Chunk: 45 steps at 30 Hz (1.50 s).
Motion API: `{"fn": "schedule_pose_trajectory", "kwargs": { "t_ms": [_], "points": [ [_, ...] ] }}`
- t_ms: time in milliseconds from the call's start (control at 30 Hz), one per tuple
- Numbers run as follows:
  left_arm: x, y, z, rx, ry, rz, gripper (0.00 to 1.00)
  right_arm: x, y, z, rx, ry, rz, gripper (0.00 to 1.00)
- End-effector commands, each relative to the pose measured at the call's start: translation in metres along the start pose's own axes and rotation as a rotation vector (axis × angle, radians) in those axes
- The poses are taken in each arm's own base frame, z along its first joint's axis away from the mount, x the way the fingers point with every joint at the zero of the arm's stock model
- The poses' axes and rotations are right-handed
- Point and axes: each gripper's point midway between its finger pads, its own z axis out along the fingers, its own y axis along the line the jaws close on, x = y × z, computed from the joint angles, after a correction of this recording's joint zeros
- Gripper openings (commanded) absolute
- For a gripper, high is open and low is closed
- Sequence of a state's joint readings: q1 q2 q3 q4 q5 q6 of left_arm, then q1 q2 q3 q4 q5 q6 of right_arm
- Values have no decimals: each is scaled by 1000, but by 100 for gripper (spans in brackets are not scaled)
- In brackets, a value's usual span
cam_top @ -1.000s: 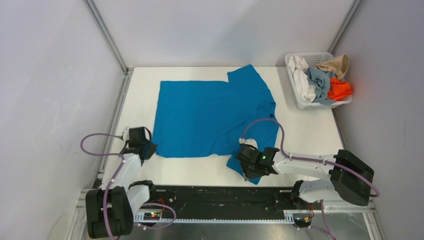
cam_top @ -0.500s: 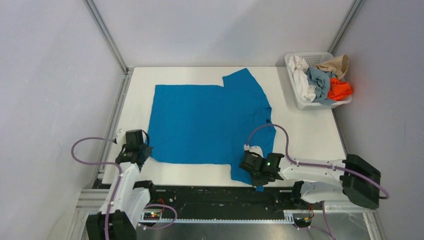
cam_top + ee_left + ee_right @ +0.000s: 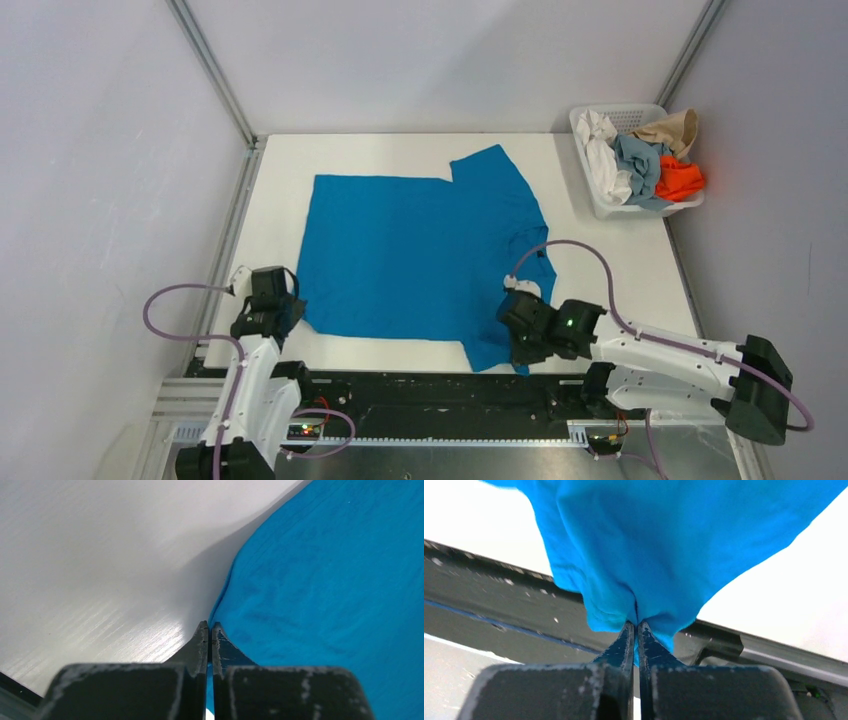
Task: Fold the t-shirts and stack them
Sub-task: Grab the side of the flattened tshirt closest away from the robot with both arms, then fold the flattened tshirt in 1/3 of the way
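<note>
A large vivid blue t-shirt lies spread flat across the white table, its collar toward the right. My left gripper is shut on the shirt's near left hem corner, a strip of blue cloth showing between its fingers. My right gripper is shut on the near sleeve, which bunches at the fingertips and hangs over the table's front edge. More t-shirts, white, grey-blue, tan and orange, are heaped in the basket.
A white lattice basket stands at the table's far right corner. Black rail runs along the near edge between the arm bases. Grey walls close in the table on the left, back and right.
The right gripper closed on the near sleeve and both arms shifted; the blue shirt slid slightly across the table, and the right arm's base link swung further right.
</note>
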<state>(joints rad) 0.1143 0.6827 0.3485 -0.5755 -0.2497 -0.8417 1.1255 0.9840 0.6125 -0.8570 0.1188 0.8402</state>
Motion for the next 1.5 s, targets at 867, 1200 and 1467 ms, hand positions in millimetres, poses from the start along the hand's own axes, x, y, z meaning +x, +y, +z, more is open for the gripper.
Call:
{"fn": "schedule_pose_trajectory", "kwargs": {
  "t_ms": [867,1200,1467],
  "points": [
    [-58,-78,26,-2,27,3,0,-241,-32,-30,-63,-389,106,0],
    [-62,-84,50,-75,53,22,1,-281,-60,-8,-41,-366,138,0],
    [-67,-92,64,-103,66,31,36,-316,-84,23,-16,-327,107,0]
  ]
}}
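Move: The right hand, gripping the t-shirt's near right end over the table edge, has the shirt's neckline some 27 cm ahead and about 2 cm right; the dark label lies just beside it, 26 cm ahead, 5 cm right. The upper right sleeve is about 45 cm ahead, 7 cm left, the laundry basket 47 cm ahead, 27 cm right. The left hand, pinching the near left corner, has the far left corner 30 cm ahead, 3 cm right. All lie 3 to 5 cm lower. Both hands keep their pinch on the near side of the t-shirt and carry it forward over the shirt: the right one lifts about 7 cm as it sweeps nearly 30 cm to the neckline, turning slightly clockwise with its fingertips swinging forward, and sinks a little at the end, still gripping. The left rises briefly, goes about 11 cm forward along the shirt's left side, comes down, and starts opening its fingers. ##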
